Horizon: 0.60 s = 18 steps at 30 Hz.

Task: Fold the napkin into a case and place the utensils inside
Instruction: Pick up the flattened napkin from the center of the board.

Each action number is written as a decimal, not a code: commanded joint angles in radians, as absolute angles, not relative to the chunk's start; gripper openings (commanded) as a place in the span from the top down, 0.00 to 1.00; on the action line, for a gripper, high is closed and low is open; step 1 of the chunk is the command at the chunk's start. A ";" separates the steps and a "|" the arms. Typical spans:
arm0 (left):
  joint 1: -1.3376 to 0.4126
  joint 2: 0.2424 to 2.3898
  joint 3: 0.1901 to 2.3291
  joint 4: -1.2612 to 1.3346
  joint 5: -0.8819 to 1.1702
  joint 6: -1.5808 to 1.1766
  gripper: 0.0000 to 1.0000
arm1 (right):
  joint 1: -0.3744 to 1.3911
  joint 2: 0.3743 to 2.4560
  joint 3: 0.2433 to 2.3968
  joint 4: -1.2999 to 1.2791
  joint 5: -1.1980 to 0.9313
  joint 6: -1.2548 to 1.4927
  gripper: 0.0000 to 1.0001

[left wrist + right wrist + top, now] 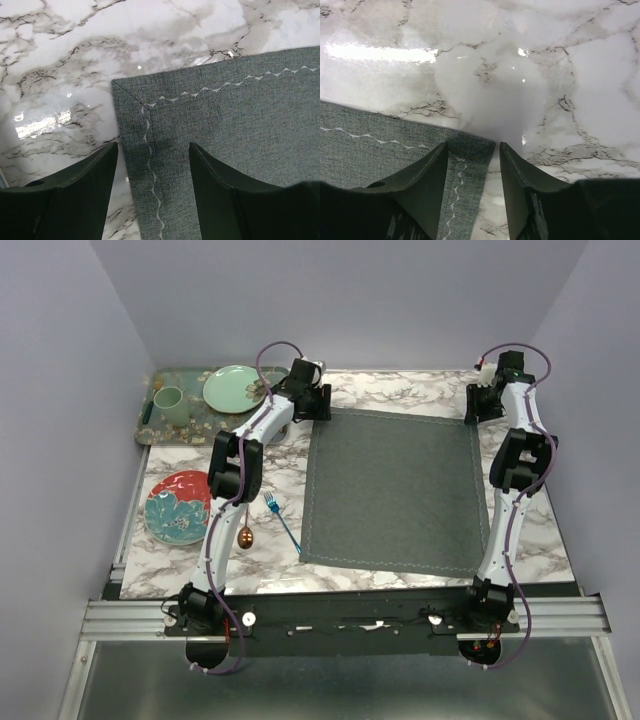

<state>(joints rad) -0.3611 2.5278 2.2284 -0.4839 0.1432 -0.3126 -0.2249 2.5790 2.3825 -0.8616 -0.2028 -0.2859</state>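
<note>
The dark grey napkin (395, 490) lies flat and unfolded in the middle of the marble table. My left gripper (312, 402) is at its far left corner. In the left wrist view the gripper (153, 146) stands open, its fingers straddling the napkin's (225, 130) stitched left edge. My right gripper (482, 400) is at the far right corner. Here too the jaws (473, 145) are open, astride the napkin's (385, 145) right edge. The blue fork (283, 523) and the copper spoon (246, 532) lie on the table left of the napkin. No case shows.
A patterned green tray (150, 420) at the back left holds a green cup (169, 403) and a pale green plate (234, 388). A red and teal plate (178, 507) sits at the left, beside the left arm. Grey walls enclose the table.
</note>
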 commanded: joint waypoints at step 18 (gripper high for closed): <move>-0.328 2.361 2.189 -0.509 0.207 -0.215 0.28 | -0.226 2.405 2.313 -0.928 -0.416 -0.393 0.99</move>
<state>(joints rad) -0.3389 2.4882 2.2230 -0.5064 0.1715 -0.2977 -0.2245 2.5496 2.3478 -0.8925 -0.3122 -0.3542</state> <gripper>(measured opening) 0.690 0.014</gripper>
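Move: The napkin's far right corner is already between my right hand's open fingertips, about 1 cm to the right of their midpoint, level ahead and 1 cm below. From that hand, the napkin's middle is roughly 25 cm left and 21 cm back. For my left hand, the far left corner is some 3 cm ahead, 3 cm left and 3 cm below. The green plate is about 26 cm to its left and 7 cm ahead. I stay low and close my right fingers fully, pinching the napkin's far right corner, while that hand shifts about 2 cm left and turns slightly counter-clockwise; at the very end it starts drawing back and barely up. My left hand, still open, rises about 2 cm off the far left corner, drifting 1 cm left. ##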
